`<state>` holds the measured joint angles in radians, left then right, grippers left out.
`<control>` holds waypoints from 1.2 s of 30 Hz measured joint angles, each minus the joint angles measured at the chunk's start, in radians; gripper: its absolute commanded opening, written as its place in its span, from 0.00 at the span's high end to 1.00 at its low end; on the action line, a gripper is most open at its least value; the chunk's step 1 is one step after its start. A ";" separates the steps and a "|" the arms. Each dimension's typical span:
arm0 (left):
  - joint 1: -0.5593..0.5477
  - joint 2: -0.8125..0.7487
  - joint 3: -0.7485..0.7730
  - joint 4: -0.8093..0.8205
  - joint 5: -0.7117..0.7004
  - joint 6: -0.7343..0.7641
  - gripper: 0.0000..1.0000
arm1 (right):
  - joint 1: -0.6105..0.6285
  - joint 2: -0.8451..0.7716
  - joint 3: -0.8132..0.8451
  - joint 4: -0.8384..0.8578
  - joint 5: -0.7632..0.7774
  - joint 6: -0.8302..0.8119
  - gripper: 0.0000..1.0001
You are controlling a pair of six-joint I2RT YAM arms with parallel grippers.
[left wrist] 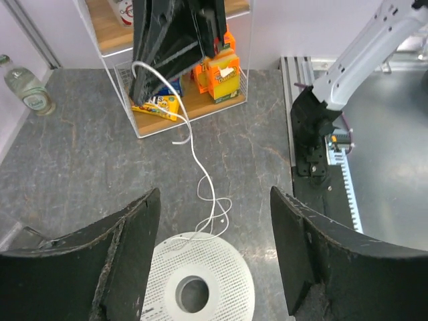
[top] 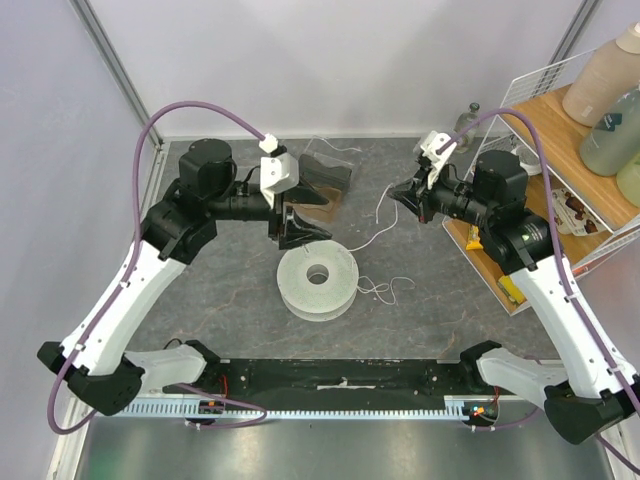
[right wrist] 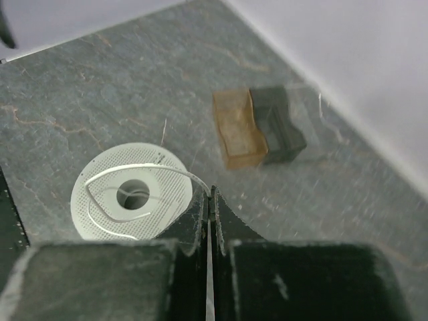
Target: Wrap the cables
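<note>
The cable is a thin white wire (top: 372, 238) running from my right gripper (top: 395, 194) down to loose loops (top: 385, 290) beside a white perforated spool (top: 318, 281). My right gripper (right wrist: 210, 194) is shut on the cable (right wrist: 144, 168), which arcs over the spool (right wrist: 100, 207) below it. My left gripper (top: 303, 230) is open and empty, hovering just behind the spool. In the left wrist view its fingers (left wrist: 127, 247) flank the spool (left wrist: 221, 267), and the cable (left wrist: 200, 175) hangs from the right gripper (left wrist: 170, 47) to loops at the spool's rim.
A wire shelf (top: 560, 190) with bottles and snack boxes stands at the right. An amber box (right wrist: 237, 130) and a dark box (right wrist: 279, 124) lie at the back centre. A small glass bottle (top: 467, 121) stands by the back wall.
</note>
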<state>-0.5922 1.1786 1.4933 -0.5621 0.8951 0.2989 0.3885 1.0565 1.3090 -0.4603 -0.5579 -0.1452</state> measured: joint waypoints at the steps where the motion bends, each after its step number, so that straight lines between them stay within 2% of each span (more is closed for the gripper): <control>1: -0.008 0.003 0.000 0.011 -0.009 -0.032 0.27 | 0.000 0.003 -0.011 -0.009 0.024 0.034 1.00; 8: -0.045 0.060 -0.059 0.152 -0.069 -0.289 0.30 | 0.000 0.009 -0.066 -0.024 0.116 0.211 1.00; 13: -0.067 0.133 -0.116 0.256 -0.113 -0.410 0.35 | 0.000 0.017 -0.088 -0.006 0.144 0.312 1.00; 26: -0.106 0.200 -0.143 0.434 -0.161 -0.516 0.48 | 0.000 0.024 -0.089 0.047 0.152 0.436 1.00; 29: -0.109 0.213 -0.143 0.461 -0.164 -0.526 0.57 | 0.000 0.024 -0.093 0.049 0.149 0.441 1.00; 34: -0.113 0.233 -0.143 0.469 -0.175 -0.537 0.62 | 0.000 0.024 -0.098 0.050 0.148 0.441 1.00; 36: -0.113 0.238 -0.143 0.469 -0.182 -0.540 0.68 | 0.000 0.024 -0.098 0.050 0.148 0.441 1.00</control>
<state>-0.7048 1.4166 1.3506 -0.0933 0.7128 -0.2409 0.3889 1.0805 1.2114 -0.4103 -0.4103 0.2958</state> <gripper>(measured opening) 0.392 0.010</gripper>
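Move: The hanging cable loop I want lies about 12 cm to the right of my left hand, 4 cm ahead and a few cm below. The right fingertips that pinch the cable are roughly 15 cm to that hand's right and 6 cm ahead, near its height; the white spool sits about 35 cm beneath it, some 4 cm ahead and 2 cm left. From my right hand, the loop is about 3 cm left, 2 cm back and 3 cm down. My left hand crosses rightward about 8 cm, also going forward and down some 5 cm each, towards the cable at my right fingertips; it rolls about 25 degrees and draws its open fingers roughly half closed around the hanging strands, without shutting. My right hand keeps its pinch on the cable, sinks about 4 cm early on with the wrist turning, then holds there. ##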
